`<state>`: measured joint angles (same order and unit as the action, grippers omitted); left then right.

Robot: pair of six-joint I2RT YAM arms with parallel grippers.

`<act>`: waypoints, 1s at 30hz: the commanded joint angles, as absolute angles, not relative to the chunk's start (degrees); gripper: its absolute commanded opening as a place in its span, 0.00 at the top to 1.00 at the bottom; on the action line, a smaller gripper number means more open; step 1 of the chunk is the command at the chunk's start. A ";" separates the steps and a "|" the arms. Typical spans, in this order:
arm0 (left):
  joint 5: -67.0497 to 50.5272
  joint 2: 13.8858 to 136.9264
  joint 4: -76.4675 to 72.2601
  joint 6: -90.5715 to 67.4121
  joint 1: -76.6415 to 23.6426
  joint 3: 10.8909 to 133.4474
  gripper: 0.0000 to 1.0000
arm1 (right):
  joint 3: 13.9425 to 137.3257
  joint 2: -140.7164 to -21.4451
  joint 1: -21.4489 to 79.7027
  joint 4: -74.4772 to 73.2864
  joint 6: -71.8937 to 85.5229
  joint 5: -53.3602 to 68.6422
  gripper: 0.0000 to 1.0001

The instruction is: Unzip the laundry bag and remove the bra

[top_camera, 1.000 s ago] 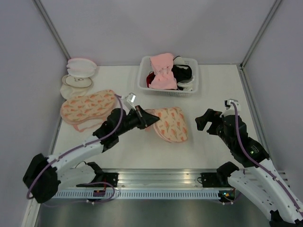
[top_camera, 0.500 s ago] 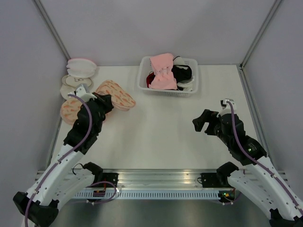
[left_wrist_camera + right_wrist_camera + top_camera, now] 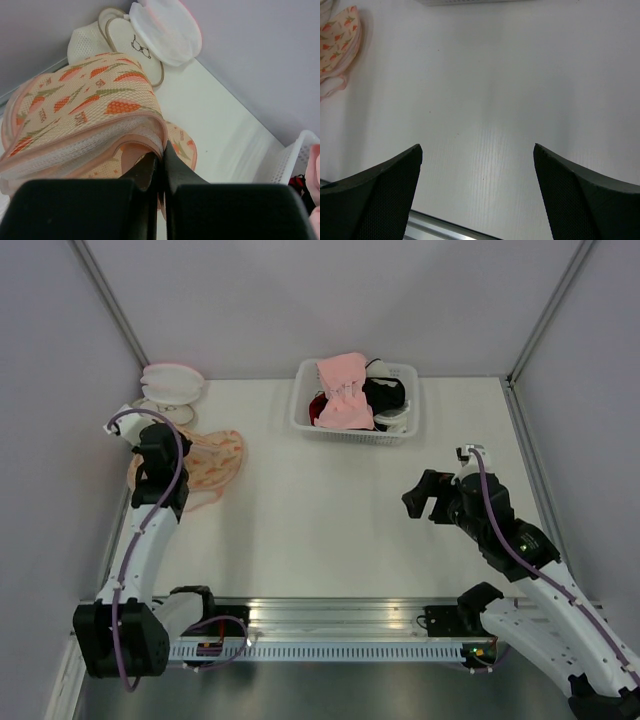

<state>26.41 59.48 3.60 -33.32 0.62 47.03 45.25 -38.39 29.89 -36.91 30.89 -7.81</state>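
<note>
My left gripper [image 3: 175, 466] is at the far left, shut on the rim of a peach-pink carrot-print laundry bag [image 3: 212, 462]. In the left wrist view the fingertips [image 3: 162, 159] pinch the bag's edge [image 3: 95, 115], which droops over a second bag like it [image 3: 183, 145]. I cannot tell whether the zip is open. The pale pink bra [image 3: 343, 390] lies on top of the garments in the white basket [image 3: 404, 432] at the back. My right gripper [image 3: 425, 498] is open and empty over bare table at the right [image 3: 477, 165].
Two white-and-pink round cases [image 3: 168, 390] lie in the back left corner, also in the left wrist view [image 3: 165, 25]. Black, red and white garments fill the basket. The left wall is close to my left arm. A metal rail [image 3: 340, 625] runs along the front.
My left arm has swung the carrot-print bag from the table's middle to the far left, onto the second bag. My right gripper has shifted slightly left and stayed open.
</note>
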 commanded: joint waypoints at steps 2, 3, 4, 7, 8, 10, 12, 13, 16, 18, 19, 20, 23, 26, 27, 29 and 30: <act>19.08 65.20 -10.78 -30.50 2.99 47.82 0.98 | 48.43 -39.90 29.88 -36.57 29.44 -5.01 0.05; 17.68 67.04 -12.03 -31.54 3.77 47.20 0.98 | 48.69 -40.34 29.97 -36.65 29.36 -4.66 0.05; 14.19 69.84 -13.26 -33.03 4.56 46.41 0.98 | 48.95 -40.52 29.88 -36.74 29.36 -4.22 0.05; 7.41 75.73 -21.34 -39.36 6.94 40.62 0.98 | 48.78 -39.91 29.88 -36.83 29.44 -3.96 0.05; 6.43 77.33 -22.58 -41.20 7.29 39.13 0.98 | 48.52 -39.55 29.88 -37.00 29.53 -4.04 0.06; 6.06 81.01 -23.03 -42.71 7.29 38.41 0.98 | 47.99 -38.32 29.88 -37.35 29.53 -4.13 0.06; 6.68 82.78 -23.90 -45.96 7.30 36.04 0.98 | 47.73 -37.18 29.97 -38.49 29.44 -5.09 0.06; 7.38 83.23 -24.60 -46.92 7.21 35.08 0.98 | 47.64 -36.83 29.88 -38.67 29.36 -5.36 0.05; 6.15 85.60 -27.25 -49.30 7.29 31.04 0.98 | 47.55 -36.47 29.88 -38.58 29.18 -5.54 0.06; 6.15 86.22 -28.82 -50.45 6.94 29.36 0.98 | 47.64 -37.26 29.97 -38.24 29.09 -5.28 0.05; 6.07 86.39 -29.61 -50.62 6.94 28.66 0.98 | 47.64 -37.61 29.88 -37.97 29.00 -5.10 0.05; 6.59 86.22 -29.45 -51.50 6.94 27.96 0.98 | 47.64 -38.23 29.97 -37.79 29.00 -4.75 0.05; 11.15 83.16 -22.53 -55.08 6.94 28.39 0.98 | 47.03 -38.67 29.97 -37.09 29.00 -4.40 0.05; 13.62 82.09 -17.41 -57.39 7.03 29.97 0.98 | 46.15 -38.50 29.97 -36.39 29.18 -4.13 0.05; 13.71 81.83 -16.62 -57.57 6.94 30.49 0.98 | 45.97 -38.41 29.97 -36.39 29.27 -4.13 0.05; 13.54 81.30 -13.91 -57.92 7.03 32.16 0.83 | 45.53 -38.32 29.97 -36.30 29.27 -4.04 0.05; 13.27 80.08 -13.54 -57.92 7.03 32.52 0.60 | 45.44 -38.15 29.88 -36.30 29.09 -3.96 0.05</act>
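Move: The emptied laundry bag already hangs from the left fingers; the other laundry bag, where it will go, lies almost directly beneath, its middle about 3 cm back and some 22 cm below. On the table also, the round pouch is about 8 cm ahead and 5 cm left of the hand, and the pink-edged white bag some 17 cm ahead and 3 cm left. From the right hand, the lying bag is about 53 cm left, 10 cm ahead and 19 cm below. The held laundry bag is lowered onto the one on the table: the left hand first reaches forward about 5 cm, then sinks steeply, about 20 cm in all, easing back most of the way it reached. The wrist rolls left side down some 25 degrees and tips slightly downward; after the descent stops, the pinched fingers begin to part. ##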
